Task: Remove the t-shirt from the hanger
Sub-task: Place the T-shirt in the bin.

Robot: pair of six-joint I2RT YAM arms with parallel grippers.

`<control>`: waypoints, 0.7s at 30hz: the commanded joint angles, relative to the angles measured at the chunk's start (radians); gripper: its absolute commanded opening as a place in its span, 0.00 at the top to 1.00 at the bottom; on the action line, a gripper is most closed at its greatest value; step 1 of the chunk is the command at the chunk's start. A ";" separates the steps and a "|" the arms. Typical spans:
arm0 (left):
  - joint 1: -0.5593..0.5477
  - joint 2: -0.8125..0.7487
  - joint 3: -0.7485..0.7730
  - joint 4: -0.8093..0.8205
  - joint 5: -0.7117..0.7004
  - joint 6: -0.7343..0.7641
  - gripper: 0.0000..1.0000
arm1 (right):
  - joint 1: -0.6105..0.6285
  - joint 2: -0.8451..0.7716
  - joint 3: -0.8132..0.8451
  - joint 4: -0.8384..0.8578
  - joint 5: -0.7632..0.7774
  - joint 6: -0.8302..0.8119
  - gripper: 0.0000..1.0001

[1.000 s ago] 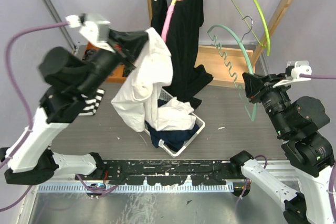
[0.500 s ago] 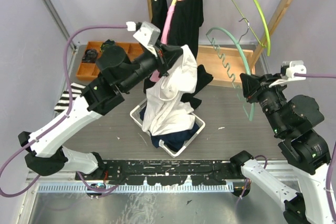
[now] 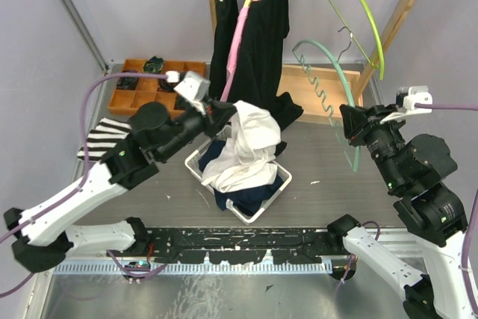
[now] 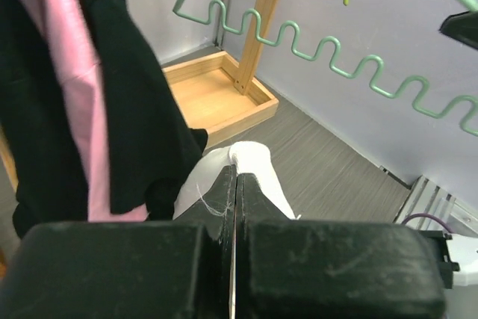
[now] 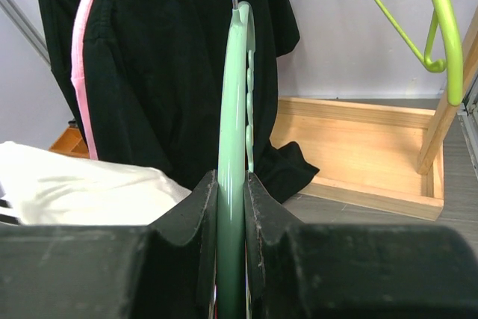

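My left gripper (image 3: 224, 112) is shut on a fold of the white t-shirt (image 3: 243, 151), which hangs from the jaws into the white basket (image 3: 282, 178). In the left wrist view the white cloth (image 4: 254, 166) sticks out past the shut fingertips (image 4: 237, 177). My right gripper (image 3: 357, 126) is shut on the mint green hanger (image 3: 334, 72) and holds it bare in the air at the right. In the right wrist view the green hanger bar (image 5: 231, 110) runs up between the jaws (image 5: 231, 184).
Black garments (image 3: 261, 42) and a pink one hang from the wooden rack (image 3: 403, 5) at the back. A lime green hanger (image 3: 366, 13) hangs there too. An orange tray (image 3: 138, 84) stands back left. A striped cloth (image 3: 101, 136) lies left. A wooden rack base (image 3: 317, 91) sits behind.
My left arm has swung right and down, lowering the white t-shirt from high at the left into the basket. The right gripper with the green hanger has barely moved.
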 commanded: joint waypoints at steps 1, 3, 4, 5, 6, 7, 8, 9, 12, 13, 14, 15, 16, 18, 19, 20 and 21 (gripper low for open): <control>-0.002 -0.141 -0.070 -0.046 -0.045 -0.049 1.00 | -0.005 0.009 -0.004 0.117 -0.014 -0.004 0.99; -0.002 -0.178 -0.098 -0.099 -0.044 -0.064 1.00 | -0.005 0.015 -0.005 0.118 -0.021 0.000 0.99; -0.003 -0.195 -0.115 -0.125 -0.045 -0.073 1.00 | -0.006 0.016 -0.006 0.120 -0.025 0.001 0.99; -0.002 -0.206 -0.128 -0.154 -0.046 -0.081 1.00 | -0.006 0.017 -0.007 0.121 -0.028 0.002 0.99; -0.002 -0.214 -0.144 -0.175 -0.047 -0.092 1.00 | -0.006 0.018 -0.008 0.122 -0.032 0.005 0.99; -0.002 -0.222 -0.166 -0.188 -0.047 -0.102 1.00 | -0.006 0.019 -0.012 0.124 -0.032 0.006 0.99; -0.002 -0.227 -0.187 -0.197 -0.045 -0.112 1.00 | -0.006 0.019 -0.015 0.126 -0.032 0.009 0.99; -0.003 -0.233 -0.211 -0.203 -0.045 -0.123 1.00 | -0.006 0.021 -0.019 0.128 -0.032 0.010 0.99; -0.002 -0.239 -0.278 -0.212 -0.054 -0.159 1.00 | -0.005 0.024 -0.022 0.129 -0.064 0.017 0.99; -0.003 -0.238 -0.298 -0.214 -0.061 -0.168 1.00 | -0.006 0.025 -0.021 0.128 -0.070 0.016 0.99; -0.003 -0.238 -0.316 -0.217 -0.075 -0.179 1.00 | -0.006 0.025 -0.021 0.129 -0.071 0.018 0.99; -0.003 -0.238 -0.335 -0.216 -0.085 -0.187 1.00 | -0.006 0.024 -0.022 0.129 -0.070 0.018 0.99; -0.003 -0.236 -0.352 -0.213 -0.097 -0.193 1.00 | -0.005 0.024 -0.020 0.129 -0.071 0.018 0.99; -0.003 -0.223 -0.374 -0.222 -0.130 -0.197 1.00 | -0.006 0.025 -0.019 0.128 -0.070 0.018 0.99; -0.002 -0.211 -0.375 -0.234 -0.149 -0.197 1.00 | -0.006 0.025 -0.019 0.129 -0.070 0.018 0.99; -0.003 -0.191 -0.374 -0.250 -0.169 -0.194 1.00 | -0.006 0.026 -0.019 0.129 -0.069 0.018 0.99; -0.004 -0.171 -0.369 -0.272 -0.189 -0.192 1.00 | -0.006 0.026 -0.018 0.130 -0.069 0.018 0.99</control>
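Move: The bin that the white T-shirt is going into has its middle some 5 cm ahead of the left hand, 5 cm to its right and about 37 cm below, with the navy T-shirt already inside it. The black T-shirt hangs on the rack roughly 20 cm ahead of the left hand and 7 cm to its right, its middle about 13 cm lower. From the right hand the bin lies about 27 cm to the left, 7 cm ahead and 40 cm below. The white T-shirt, its lower part already over the bin, is lowered by the left hand, which keeps its fingers shut on the end of the cloth: a short swing left and slightly back towards the bin's left side, then steeply down about 16 cm, the fingertips tipping down some 20 degrees. The right hand keeps its grip on the empty green hanger, drifting slightly left. ##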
